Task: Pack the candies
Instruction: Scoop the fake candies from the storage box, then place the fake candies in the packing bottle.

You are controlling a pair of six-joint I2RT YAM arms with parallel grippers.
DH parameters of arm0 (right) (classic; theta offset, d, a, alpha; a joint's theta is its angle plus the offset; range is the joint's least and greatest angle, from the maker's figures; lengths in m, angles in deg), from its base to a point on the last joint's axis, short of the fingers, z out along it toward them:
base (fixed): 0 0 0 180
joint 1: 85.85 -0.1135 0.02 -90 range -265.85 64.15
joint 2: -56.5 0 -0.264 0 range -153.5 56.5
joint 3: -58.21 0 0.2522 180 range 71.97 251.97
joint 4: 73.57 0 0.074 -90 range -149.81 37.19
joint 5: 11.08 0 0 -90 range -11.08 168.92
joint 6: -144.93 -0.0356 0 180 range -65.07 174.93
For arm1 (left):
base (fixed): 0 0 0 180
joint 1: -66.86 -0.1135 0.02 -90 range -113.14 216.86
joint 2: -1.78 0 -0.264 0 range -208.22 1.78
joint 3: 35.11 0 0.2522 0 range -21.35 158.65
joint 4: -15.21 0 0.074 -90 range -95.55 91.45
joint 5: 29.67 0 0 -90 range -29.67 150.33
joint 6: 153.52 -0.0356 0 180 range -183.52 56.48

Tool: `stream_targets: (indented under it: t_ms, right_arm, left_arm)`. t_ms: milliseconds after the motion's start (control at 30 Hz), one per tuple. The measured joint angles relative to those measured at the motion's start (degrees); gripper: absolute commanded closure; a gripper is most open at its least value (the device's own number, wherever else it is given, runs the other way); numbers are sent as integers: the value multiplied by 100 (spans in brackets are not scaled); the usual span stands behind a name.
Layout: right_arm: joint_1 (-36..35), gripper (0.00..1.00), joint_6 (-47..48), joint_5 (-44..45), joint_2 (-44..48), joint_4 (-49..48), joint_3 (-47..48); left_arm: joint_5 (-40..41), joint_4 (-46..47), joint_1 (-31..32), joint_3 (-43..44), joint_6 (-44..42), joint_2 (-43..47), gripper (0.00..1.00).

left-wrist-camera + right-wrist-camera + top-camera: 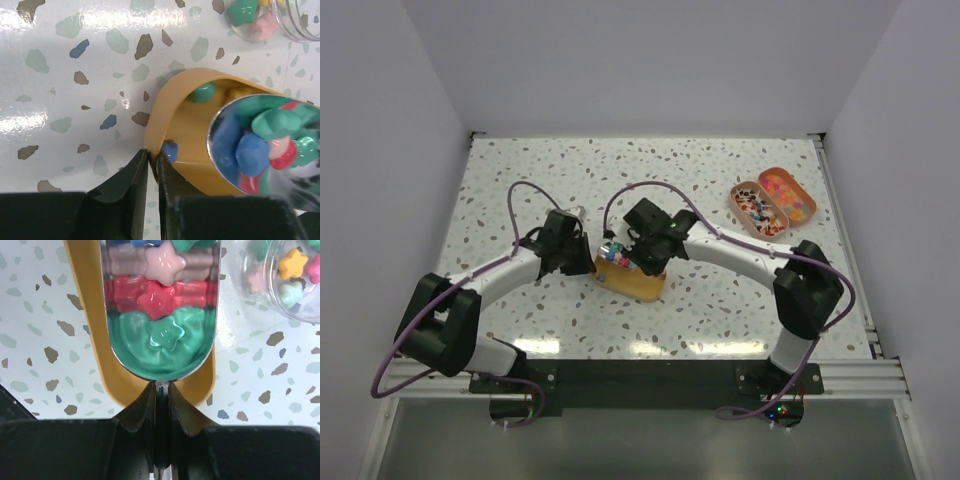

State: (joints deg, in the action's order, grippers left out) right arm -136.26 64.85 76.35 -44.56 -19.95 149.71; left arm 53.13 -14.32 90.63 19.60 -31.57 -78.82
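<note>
An orange oval container (638,286) lies at the table's middle, with a few candies (202,92) inside it. My left gripper (152,157) is shut on its near rim (156,131), one finger outside the wall and one inside, next to a blue candy (170,150). My right gripper (161,387) is shut on the handle of a shiny metal scoop (160,352). The scoop hangs over the container (90,315) and carries star-shaped candies (162,297) in pink, red and green. From the left wrist the scoop (225,142) shows blue, green and red candies (252,152).
A clear jar (290,275) with mixed candies lies on the table just beside the container, also in the left wrist view (270,17). Two oval containers, both holding small things, sit at the back right. The table is speckled white.
</note>
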Motion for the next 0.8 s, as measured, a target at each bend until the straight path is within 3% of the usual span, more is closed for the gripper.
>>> stream_targets:
  t_ms: [433,633,800]
  right_arm:
    - [562,100,264,437,479,439,4]
    - [752,100,420,1211,402,883,472]
    - [756,100,568,1722,107,1272,1034]
  left_arm:
    - [245,-339,-11,407,-33,442,34]
    - [549,-358,-271,527,-363,1154,2]
    - [1069,-317,-629,535,-721,1705,0]
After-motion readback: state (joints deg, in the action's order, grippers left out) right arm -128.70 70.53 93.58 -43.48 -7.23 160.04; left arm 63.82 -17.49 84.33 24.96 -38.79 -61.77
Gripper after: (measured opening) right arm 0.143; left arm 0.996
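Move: The right hand holds the loaded scoop above the orange tray. From it the open storage box stands about 8 cm ahead, 3 cm left and 5 cm lower; the tray's middle is roughly 6 cm left, 2 cm back and 7 cm below. The left hand pinches the tray's left rim, with the tray's middle 9 cm right and 2 cm back, the storage box about 8 cm ahead and 11 cm right, and the round lid some 10 cm ahead, 5 cm left. The left fingers let go of the tray's rim and open wide as that hand rises about 11 cm, drawing off left and forward. The right keeps its grip on the scoop and carries it up, then right and forward by about 11 cm across the table, away from the tray to the storage box, turning some 20 degrees so the scoop's left-pointing head starts to dip. ##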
